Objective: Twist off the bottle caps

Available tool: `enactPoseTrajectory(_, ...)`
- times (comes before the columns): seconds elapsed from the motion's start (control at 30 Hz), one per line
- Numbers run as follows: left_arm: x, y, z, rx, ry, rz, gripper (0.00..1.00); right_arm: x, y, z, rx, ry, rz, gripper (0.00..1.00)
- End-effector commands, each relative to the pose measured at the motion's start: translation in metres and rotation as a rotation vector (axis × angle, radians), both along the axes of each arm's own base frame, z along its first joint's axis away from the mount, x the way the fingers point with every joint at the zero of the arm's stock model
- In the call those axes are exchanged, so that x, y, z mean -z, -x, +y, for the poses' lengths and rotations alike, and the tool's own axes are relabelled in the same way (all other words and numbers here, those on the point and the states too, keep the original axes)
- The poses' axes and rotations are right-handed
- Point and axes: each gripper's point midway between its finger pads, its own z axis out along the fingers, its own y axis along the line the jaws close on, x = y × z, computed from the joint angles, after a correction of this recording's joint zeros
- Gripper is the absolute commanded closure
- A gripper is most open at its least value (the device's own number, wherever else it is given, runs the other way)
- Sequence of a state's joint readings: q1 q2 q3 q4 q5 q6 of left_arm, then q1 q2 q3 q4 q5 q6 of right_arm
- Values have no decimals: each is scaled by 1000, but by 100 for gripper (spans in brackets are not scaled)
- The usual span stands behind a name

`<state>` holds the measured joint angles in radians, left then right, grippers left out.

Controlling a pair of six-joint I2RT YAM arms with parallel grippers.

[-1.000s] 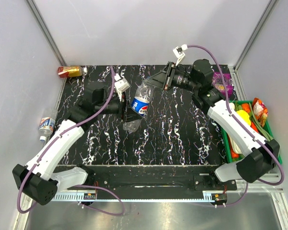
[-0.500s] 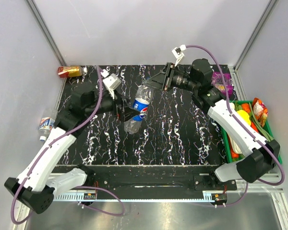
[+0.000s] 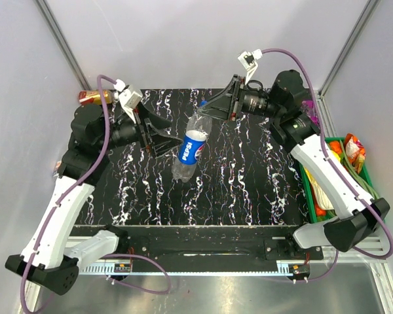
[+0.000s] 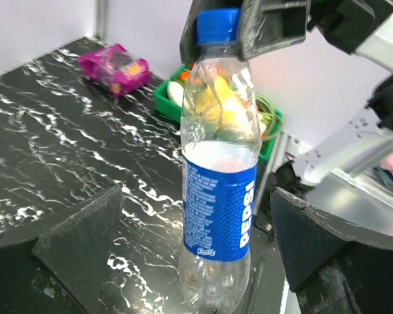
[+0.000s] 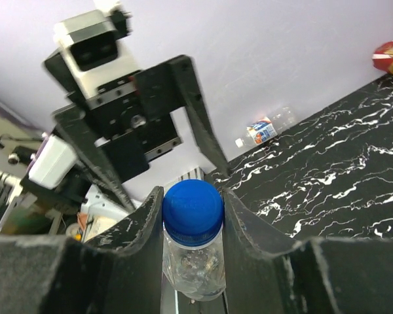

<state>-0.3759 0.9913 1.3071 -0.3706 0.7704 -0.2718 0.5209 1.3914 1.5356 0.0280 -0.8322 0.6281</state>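
A clear bottle (image 3: 190, 149) with a blue Pepsi label hangs tilted over the middle of the black marble table, its base high above the tabletop. My right gripper (image 5: 192, 216) is shut on its dark blue cap (image 5: 192, 208), one finger on each side. In the left wrist view the bottle (image 4: 219, 196) stands between the wide-apart fingers of my left gripper (image 4: 203, 261), which is open and touches nothing. From above, the left gripper (image 3: 162, 139) sits just left of the label. A second small bottle (image 5: 265, 129) with a white cap (image 5: 239, 142) lies off the table's left edge.
A red-and-gold can (image 3: 90, 98) lies at the far left corner. A purple packet (image 4: 114, 65) lies at the far right corner. A green basket (image 3: 309, 185) of colourful items stands along the right edge. Grey walls close in the back and both sides.
My left gripper let go of the bottle's body, opened wide and drew back to the left. The right gripper kept its hold on the blue cap and rose a little.
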Motion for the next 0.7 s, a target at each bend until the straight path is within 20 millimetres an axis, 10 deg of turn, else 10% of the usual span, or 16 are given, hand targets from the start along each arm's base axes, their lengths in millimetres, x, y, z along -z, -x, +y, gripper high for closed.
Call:
enactPoseTrajectory(0.0, -11, 32, -9, 264, 96, -10, 1, -41, 38, -10, -91, -40, -198, 100)
enactPoseTrajectory(0.67, 51, 42, -41, 457, 79, 76, 1, -55, 43, -8, -132, -88, -211, 100)
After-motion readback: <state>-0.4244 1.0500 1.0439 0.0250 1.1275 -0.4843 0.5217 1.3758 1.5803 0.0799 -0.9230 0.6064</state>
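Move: The Pepsi bottle already hangs by its cap from my right hand. Its body lies about 8 cm to the right of my open left hand, 1 cm farther ahead and some 5 cm below; the blue cap is roughly 11 cm to the right, 2 cm ahead and 5 cm above that hand. From my right hand, the cap is between the pads, and the body's middle is about 10 cm below, 3 cm left and 1 cm back. With fingers kept wide open, I sink my left hand about 5 cm while bringing it some 4 cm right and as far back, swinging it roughly 25 degrees clockwise so the fingers point straight right at the bottle's label. My right hand keeps its pinch on the cap and draws up and back by 2 to 3 cm, easing off. ##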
